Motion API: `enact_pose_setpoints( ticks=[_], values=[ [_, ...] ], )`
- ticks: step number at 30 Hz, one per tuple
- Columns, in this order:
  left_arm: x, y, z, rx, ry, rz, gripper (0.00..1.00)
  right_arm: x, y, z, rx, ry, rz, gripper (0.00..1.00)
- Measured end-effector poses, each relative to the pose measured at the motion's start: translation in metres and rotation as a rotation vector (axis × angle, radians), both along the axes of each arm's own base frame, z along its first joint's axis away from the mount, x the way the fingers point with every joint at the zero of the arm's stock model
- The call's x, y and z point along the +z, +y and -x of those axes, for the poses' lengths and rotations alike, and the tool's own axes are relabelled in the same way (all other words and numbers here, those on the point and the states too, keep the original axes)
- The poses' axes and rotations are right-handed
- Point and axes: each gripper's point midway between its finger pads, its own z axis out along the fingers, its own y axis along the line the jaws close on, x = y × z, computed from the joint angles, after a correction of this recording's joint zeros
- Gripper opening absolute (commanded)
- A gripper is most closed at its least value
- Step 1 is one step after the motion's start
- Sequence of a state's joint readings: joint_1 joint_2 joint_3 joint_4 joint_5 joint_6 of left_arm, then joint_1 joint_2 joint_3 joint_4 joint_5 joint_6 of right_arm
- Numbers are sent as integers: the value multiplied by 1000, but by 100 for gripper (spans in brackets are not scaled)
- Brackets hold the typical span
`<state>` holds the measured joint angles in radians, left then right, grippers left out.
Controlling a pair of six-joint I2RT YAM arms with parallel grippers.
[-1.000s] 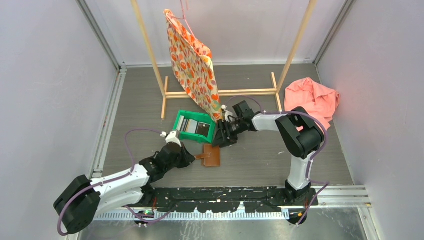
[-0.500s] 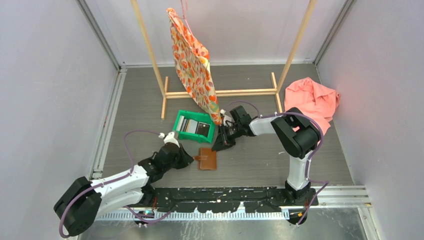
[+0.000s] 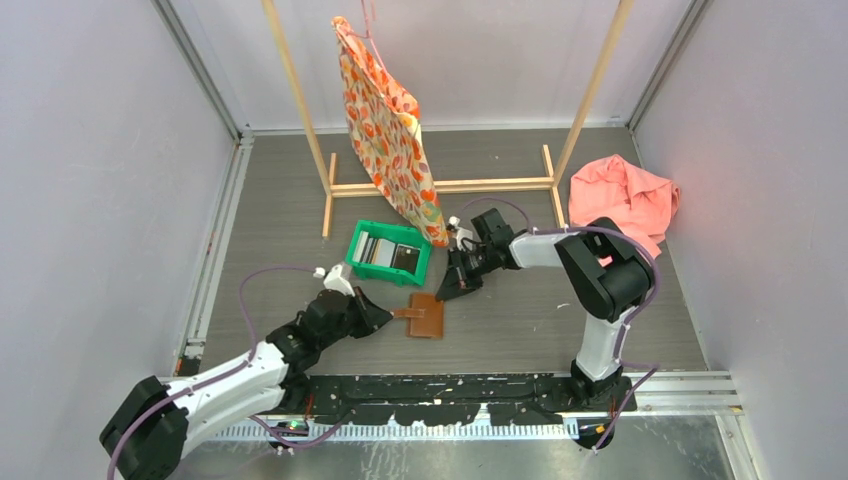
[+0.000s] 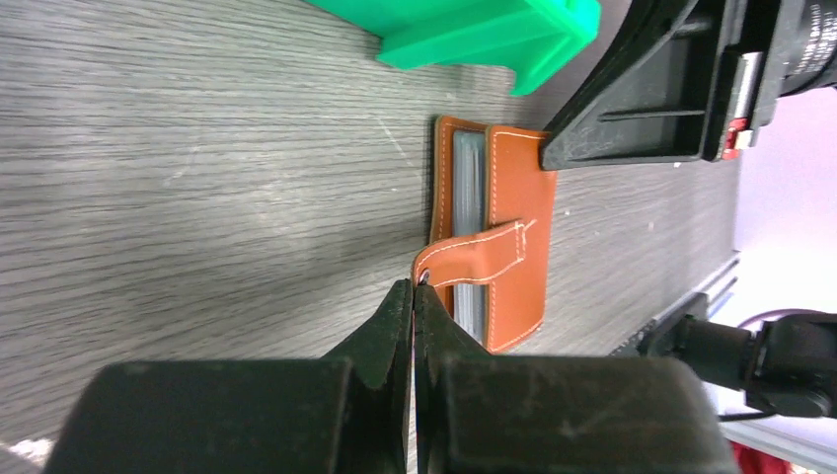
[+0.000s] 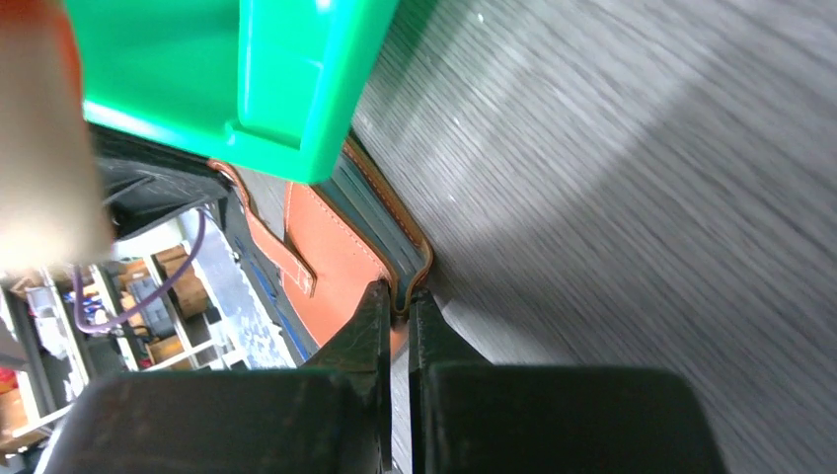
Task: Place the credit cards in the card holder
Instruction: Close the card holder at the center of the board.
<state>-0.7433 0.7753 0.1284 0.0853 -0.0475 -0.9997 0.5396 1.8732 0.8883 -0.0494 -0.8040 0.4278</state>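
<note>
The brown leather card holder lies closed on the grey floor just in front of the green bin. My left gripper is shut on the end of its snap strap, which arches up off the cover. My right gripper comes in from the far side. It is shut on the holder's far corner edge, seen up close in the right wrist view. The credit cards, grey and black, lie inside the bin. Greyish inner layers show between the holder's covers.
The green plastic bin stands directly behind the holder. A wooden rack with a hanging orange patterned cloth bag is behind it. A pink garment lies at the back right. Walls close in both sides.
The right gripper came down from beside the bin and closed on the holder's far edge. The left arm shifted slightly, still holding the strap, and the holder moved a little.
</note>
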Motion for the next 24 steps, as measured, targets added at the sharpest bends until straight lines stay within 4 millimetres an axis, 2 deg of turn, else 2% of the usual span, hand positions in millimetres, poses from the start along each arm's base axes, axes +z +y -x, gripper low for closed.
enact_pose_setpoints(
  ticks=[8,13,19,24],
  values=[
    [12,-15,1,-18,-6,126,4,6,-22,3,48,-68,61,1],
    [17,-22,-1,-22,-2,169,27,12,-35,-2,40,-94,81,1],
    [20,-31,-1,-41,7,208,60,27,-51,-19,-13,-161,89,1],
    [28,-42,0,-94,-7,252,69,34,-60,-28,-40,-190,88,1]
  ],
)
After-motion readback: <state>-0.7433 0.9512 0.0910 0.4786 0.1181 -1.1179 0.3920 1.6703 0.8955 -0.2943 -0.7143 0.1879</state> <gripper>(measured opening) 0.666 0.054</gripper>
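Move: The left hand has the strap end of the card holder between its fingertips; the holder's middle lies about 8 cm to its right, roughly 1 cm back and some 2 cm lower. The green tray stands about 14 cm ahead of this hand, straight out. The right hand pinches the holder's far right corner, so the holder's middle is some 4 cm back, 3 cm left and 1 cm below it; the tray is about 10 cm ahead and 11 cm left. Keeping its pinch on the holder's far right corner, the right hand carries it about 6 cm right, then also forward and up by some 3 cm each, turning about 10 degrees. The left hand, still pinching the strap, goes along rightward and up, then opens wide and lets go, ending about 4 cm right and 3 cm higher, rolled some 15 degrees with its left side down. ##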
